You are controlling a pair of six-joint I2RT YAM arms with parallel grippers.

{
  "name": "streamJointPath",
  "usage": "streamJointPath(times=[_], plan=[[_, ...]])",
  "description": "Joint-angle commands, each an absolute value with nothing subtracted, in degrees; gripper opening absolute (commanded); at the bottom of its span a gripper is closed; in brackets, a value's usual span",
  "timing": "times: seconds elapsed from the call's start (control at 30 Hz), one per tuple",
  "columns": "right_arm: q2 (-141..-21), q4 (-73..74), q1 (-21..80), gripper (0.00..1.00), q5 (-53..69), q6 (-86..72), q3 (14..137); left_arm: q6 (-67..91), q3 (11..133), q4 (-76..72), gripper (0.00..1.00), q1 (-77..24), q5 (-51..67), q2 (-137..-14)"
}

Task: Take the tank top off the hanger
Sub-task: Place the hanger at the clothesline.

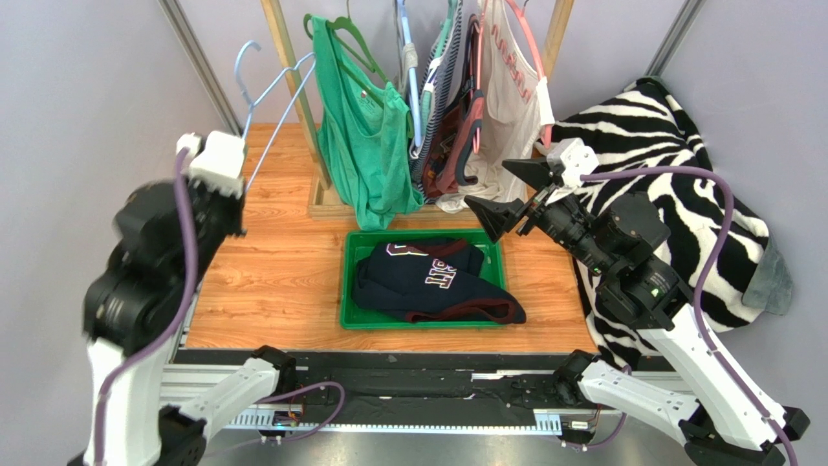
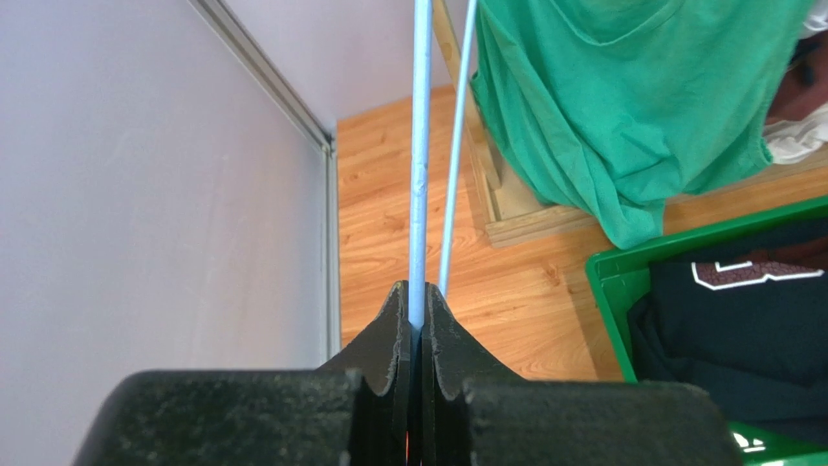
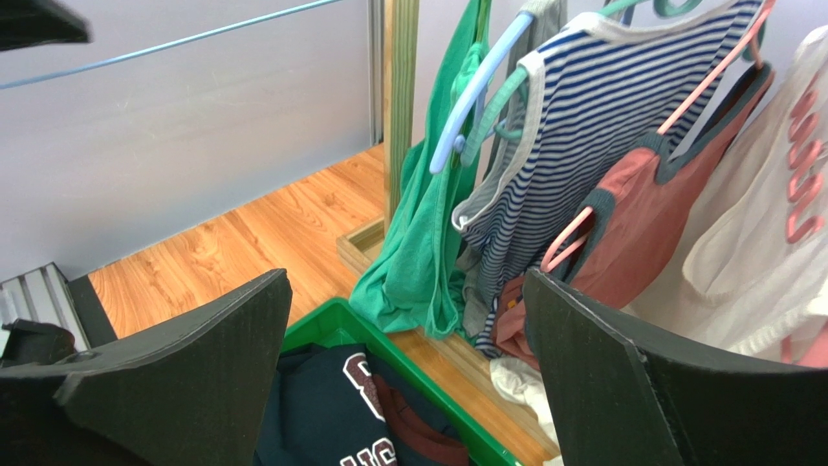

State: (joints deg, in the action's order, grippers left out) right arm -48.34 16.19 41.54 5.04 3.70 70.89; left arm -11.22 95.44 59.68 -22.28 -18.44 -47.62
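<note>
A navy tank top (image 1: 428, 282) with maroon trim lies crumpled in the green bin (image 1: 347, 282) at the middle of the table. It also shows in the right wrist view (image 3: 321, 408) and the left wrist view (image 2: 748, 320). A bare light-blue hanger (image 1: 262, 87) sticks up at the left, off the rack. My left gripper (image 2: 420, 301) is shut on the hanger's thin bar (image 2: 421, 146). My right gripper (image 1: 491, 189) hangs open over the bin's far right corner, and nothing is between its fingers (image 3: 194, 349).
A wooden rack (image 1: 292, 78) at the back carries a green tank top (image 1: 364, 146), a striped one (image 3: 583, 126), a maroon one (image 3: 651, 214) and a white one (image 1: 510, 107). A zebra-print cloth (image 1: 680, 175) is heaped at the right. Grey walls close both sides.
</note>
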Motion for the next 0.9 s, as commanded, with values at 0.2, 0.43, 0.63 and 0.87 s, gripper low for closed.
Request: streamJointPath(times=[0.2, 0.43, 0.63, 0.87], plan=[[-48.4, 17.0, 41.5, 0.95, 7.6, 2.0, 71.1, -5.5, 113.3, 55.9, 0.0, -19.6, -24.3, -70.6], [-47.9, 19.6, 41.5, 0.95, 6.9, 3.5, 71.1, -4.9, 113.2, 52.2, 0.0, -19.0, -24.9, -73.7], [-48.4, 19.5, 41.5, 0.95, 6.7, 4.0, 71.3, -5.3, 110.1, 48.9, 0.0, -18.9, -26.1, -74.7], [-48.0, 19.3, 41.5, 0.95, 6.7, 3.7, 71.0, -5.0, 118.5, 46.8, 0.0, -18.5, -25.3, -84.0]])
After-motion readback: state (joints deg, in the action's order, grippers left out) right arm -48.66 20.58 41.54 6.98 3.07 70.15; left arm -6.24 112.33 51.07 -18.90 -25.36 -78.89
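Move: My left hand already grips the empty blue hanger; the left end of the clothesline lies some 32 cm ahead of it, 8 cm to its right and about 12 cm higher. The left wooden post stands about 24 cm ahead and 6 cm right, and the green tank top hangs roughly 17 cm ahead, 19 cm right and 12 cm lower. From my right hand that end of the line is about 30 cm ahead, 33 cm left and 12 cm up. I drive my left hand forward about 16 cm, carrying the hanger hook-first towards the left end of the clothesline beside the post: a quick 13 cm, a near stop, then slowly on. My wrist turns some 10 degrees counter-clockwise while my fingers keep their pinch. My right hand, still wide open and empty, sinks 2 to 3 cm. ##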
